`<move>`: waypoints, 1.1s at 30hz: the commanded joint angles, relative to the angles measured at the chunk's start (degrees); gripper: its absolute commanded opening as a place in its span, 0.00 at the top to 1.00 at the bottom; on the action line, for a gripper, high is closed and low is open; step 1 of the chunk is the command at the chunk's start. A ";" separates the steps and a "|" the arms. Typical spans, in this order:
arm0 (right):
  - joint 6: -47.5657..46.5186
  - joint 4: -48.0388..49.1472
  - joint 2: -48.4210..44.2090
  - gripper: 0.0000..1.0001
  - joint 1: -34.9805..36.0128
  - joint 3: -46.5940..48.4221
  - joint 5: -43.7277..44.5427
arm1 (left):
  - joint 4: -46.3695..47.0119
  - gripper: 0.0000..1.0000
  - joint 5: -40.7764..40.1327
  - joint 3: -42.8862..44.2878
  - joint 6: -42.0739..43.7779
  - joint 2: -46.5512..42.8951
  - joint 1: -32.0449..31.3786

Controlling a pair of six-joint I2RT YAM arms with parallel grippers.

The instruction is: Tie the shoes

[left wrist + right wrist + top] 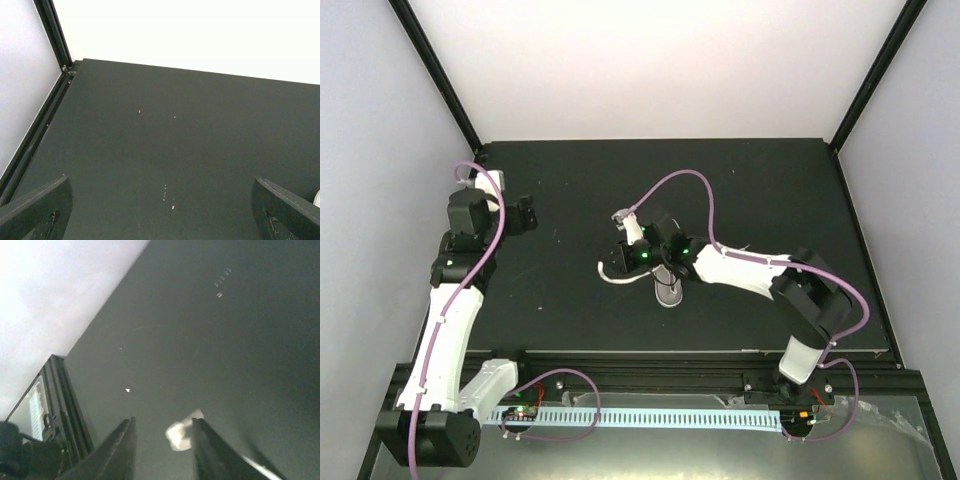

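The grey shoe with its white sole lies at the table's middle, mostly hidden under my right arm. Its white laces trail to the left of it on the black mat. My right gripper hovers over those laces. In the right wrist view its jaws stand a little apart, and a white lace end shows beyond the right finger without being clamped. My left gripper is far to the left, wide open over bare mat, holding nothing.
The black mat ends at a black frame rail on the left and white walls behind. A purple cable arches over my right arm. A white sliver peeks in at the left wrist view's right edge.
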 commanded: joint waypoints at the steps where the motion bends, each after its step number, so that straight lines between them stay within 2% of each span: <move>1: -1.49 -3.27 0.52 0.50 0.54 1.99 4.42 | 1.61 0.01 1.50 0.16 0.41 1.06 0.26; 3: -3.41 -4.47 -2.46 0.31 0.40 0.70 9.04 | 1.10 0.01 1.74 0.47 0.41 1.90 0.22; 4: -4.50 -5.24 -3.98 0.26 0.34 0.31 11.76 | 0.89 0.01 2.14 0.60 0.41 2.27 0.27; 7: -6.79 -8.67 -9.19 0.18 -0.40 -0.57 19.26 | 1.07 0.01 4.52 0.56 0.04 3.19 0.08; 12: -5.62 -12.91 -18.87 0.13 -5.00 -5.87 25.97 | 1.46 0.01 7.97 -0.45 -3.24 5.22 -3.07; 16: -4.32 -17.52 -25.52 0.13 -10.72 -10.93 28.13 | 0.27 0.07 8.77 -2.40 -9.41 8.36 -12.92; 19: -3.61 -19.06 -30.57 0.12 -15.74 -15.60 28.42 | 0.49 0.18 12.43 -6.66 -17.36 11.40 -18.59; 21: -3.36 -18.46 -32.78 0.11 -17.93 -18.86 28.37 | 1.81 0.25 11.87 -11.17 -21.28 12.77 -22.88; 25: -2.91 -17.68 -33.51 0.11 -19.71 -21.51 27.32 | -0.02 0.32 6.62 -14.44 -25.73 16.81 -30.26; 29: -2.07 -16.46 -32.34 0.11 -19.74 -21.44 25.27 | -1.92 0.39 4.12 -15.14 -27.37 18.97 -33.15; 33: -1.62 -15.19 -31.26 0.11 -19.74 -21.29 24.51 | -2.71 0.40 4.20 -15.77 -27.99 20.77 -34.42</move>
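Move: The left hand is high and empty. The lace it will go for hangs at the right hand's barely parted fingers, about 20 cm to its right, 8 cm back and 20 cm below. The shoe's middle is some 37 cm to the left hand's right, 2 cm back and 25 cm down. From the right hand, that first lace is 2 cm left and 3 cm below. The other lace's middle lies 26 cm to its right, 7 cm ahead and 15 cm below, beyond the shoe, which is 13 cm right, 7 cm ahead and 13 cm down. Rightwards and up over the shoe, the right hand arcs away after a small dip in which its fingers open wide and let go of the first lace. It travels about 25 cm, sinks again above the other lace and turns clockwise. The left hand swoops down some 22 cm, right and a bit back to that freed lace, tipping its fingers about 40 degrees downward and partly closing them. ##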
